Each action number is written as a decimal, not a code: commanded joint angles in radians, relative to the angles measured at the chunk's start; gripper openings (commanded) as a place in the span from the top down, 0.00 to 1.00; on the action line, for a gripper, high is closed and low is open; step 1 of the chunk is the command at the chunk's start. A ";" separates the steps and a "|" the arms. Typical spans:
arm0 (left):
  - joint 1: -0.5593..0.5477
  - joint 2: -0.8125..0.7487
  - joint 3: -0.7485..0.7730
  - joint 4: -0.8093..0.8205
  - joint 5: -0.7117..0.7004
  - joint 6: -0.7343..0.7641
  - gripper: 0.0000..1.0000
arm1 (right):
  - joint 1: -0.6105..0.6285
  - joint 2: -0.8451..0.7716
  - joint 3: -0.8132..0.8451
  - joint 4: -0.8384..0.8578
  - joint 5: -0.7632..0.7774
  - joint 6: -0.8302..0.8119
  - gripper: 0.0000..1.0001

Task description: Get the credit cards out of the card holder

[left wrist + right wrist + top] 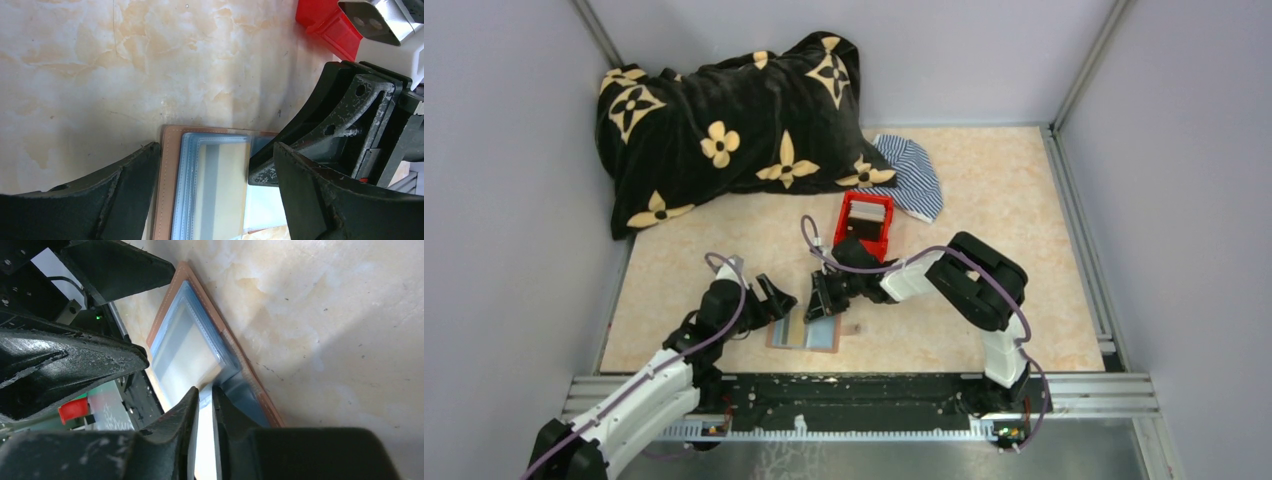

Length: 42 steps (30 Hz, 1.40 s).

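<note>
The card holder (804, 335) lies open and flat on the table near the front edge, its brown leather rim (167, 150) (235, 347) framing clear plastic sleeves (187, 190). A beige card with a grey band (225, 180) sits inside the top sleeve. A pale blue card (262, 210) shows at the holder's right half. My left gripper (786, 298) (215, 155) hangs wide open over the holder's left half, touching nothing. My right gripper (817, 305) (205, 390) has its tips down on the holder's fold, jaws a narrow slit apart, pale blue showing through the slit.
A red open-top box (864, 222) (330, 25) stands just behind the right gripper. A black pillow with cream flowers (724, 120) and a striped cloth (914, 175) lie at the back. The metal rail (864, 390) runs along the table's near edge.
</note>
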 commanded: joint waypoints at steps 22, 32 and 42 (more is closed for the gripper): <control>0.000 -0.070 -0.057 -0.081 0.024 -0.044 0.11 | 0.014 -0.089 0.008 0.025 0.007 0.021 0.65; -0.001 -0.070 -0.055 -0.080 0.026 -0.041 0.11 | 0.015 -0.080 0.010 0.038 -0.006 0.033 0.64; -0.001 -0.073 -0.055 -0.079 0.023 -0.041 0.11 | 0.015 -0.060 -0.002 0.034 -0.007 0.029 0.63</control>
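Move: The striped card in the card holder's left pocket lies roughly 3 cm left of the right hand, 2 cm back and 1 cm below. The pale card in the other half is about 3 cm back and 3 cm right of that hand, equally low, and the red box some 18 cm ahead and 11 cm right. From the left hand the striped card is about 4 cm back, 2 cm right and 3 cm lower. The right hand rises about 2 cm off the striped card's pocket edge, opening its fingers about a third. ##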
